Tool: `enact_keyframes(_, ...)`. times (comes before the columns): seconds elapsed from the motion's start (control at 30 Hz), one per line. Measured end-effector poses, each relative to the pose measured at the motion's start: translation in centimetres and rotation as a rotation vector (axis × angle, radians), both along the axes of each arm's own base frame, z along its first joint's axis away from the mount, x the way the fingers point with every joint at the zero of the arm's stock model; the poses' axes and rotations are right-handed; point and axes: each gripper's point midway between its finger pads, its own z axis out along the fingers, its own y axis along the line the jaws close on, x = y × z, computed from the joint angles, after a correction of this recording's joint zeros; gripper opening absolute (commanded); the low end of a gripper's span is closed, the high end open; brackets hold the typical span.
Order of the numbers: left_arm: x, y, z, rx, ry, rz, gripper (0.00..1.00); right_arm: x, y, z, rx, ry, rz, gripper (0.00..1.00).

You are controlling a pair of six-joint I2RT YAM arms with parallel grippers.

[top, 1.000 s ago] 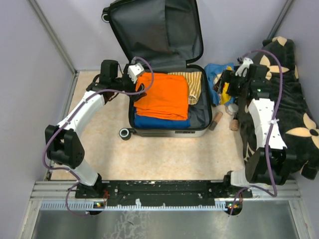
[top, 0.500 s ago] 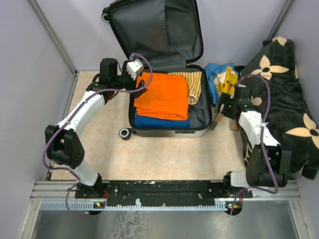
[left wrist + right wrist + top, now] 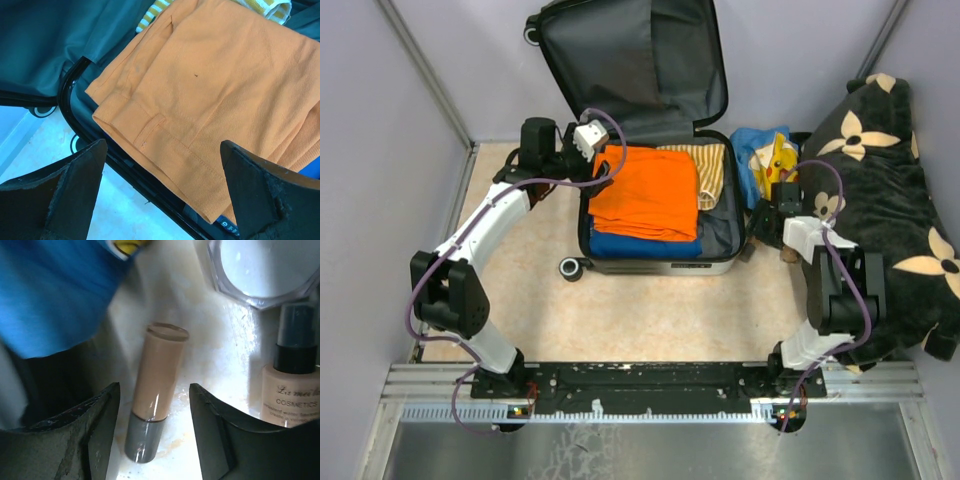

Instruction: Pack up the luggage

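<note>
The luggage [image 3: 665, 266] lies open on the floor with its grey-lined lid [image 3: 630, 60] raised at the back. Inside are a folded orange garment [image 3: 645, 190], a yellow striped cloth [image 3: 708, 170] and a blue garment [image 3: 640, 245] beneath. My left gripper [image 3: 600, 165] hovers open over the case's back left corner, above the orange garment's [image 3: 220, 85] edge and the black rim [image 3: 125, 172]. My right gripper [image 3: 767, 222] is low between the case and the cushion. It is open, and a beige tube with a grey cap [image 3: 156, 385] lies on the floor between its fingers [image 3: 100, 425], with a gap on each side.
A "Cosmetics" pump bottle [image 3: 292, 385] and a clear round container [image 3: 262, 267] lie just right of the tube. A blue cloth [image 3: 760, 150] with a yellow toy [image 3: 778, 160] sits behind it. The big black flowered cushion [image 3: 890, 190] fills the right side. Purple walls close in on both sides.
The right arm has swung down from over the cushion to the floor beside the case, and its jaws have narrowed around the tube. The left arm has not moved.
</note>
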Motion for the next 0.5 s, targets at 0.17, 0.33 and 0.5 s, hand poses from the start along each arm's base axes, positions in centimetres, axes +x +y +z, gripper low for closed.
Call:
enact_keyframes(0.17,0.0,0.1,-0.2,0.01,0.0,0.002,1.0,-1.4,-0.2,-2.7,0.0,0.089,-0.032,0.49)
enact_keyframes(0.33,0.0,0.2,-0.3,0.012,0.0,0.003,1.0,-1.6,-0.9,-2.9,-0.025,0.096,-0.067,0.33)
enact_keyframes(0.5,0.0,0.2,-0.3,0.014,0.0,0.006,1.0,-1.8,-1.5,-3.0,-0.05,0.104,-0.092,0.2)
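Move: The makeup tube lies on the table some 3 cm below the right hand, about 1 cm back and 1 cm to its left. The foundation bottle stands about 8 cm to the hand's right and 2 cm back. The clear round jar is some 6 cm ahead and 7 cm right, and the suitcase's middle about 24 cm left and 11 ahead. From the left hand, the tube lies about 40 cm right, 10 back and 22 below. The right hand's finger pads close from a little over half open onto both sides of the makeup tube, pinching it near where its body meets the cap. The hand first drops about 3 cm and eases back towards itself nearly 2, tipping its fingers slightly further down, then shifts about 1.5 cm right, away from the suitcase, turning some 5 degrees clockwise as it closes. ##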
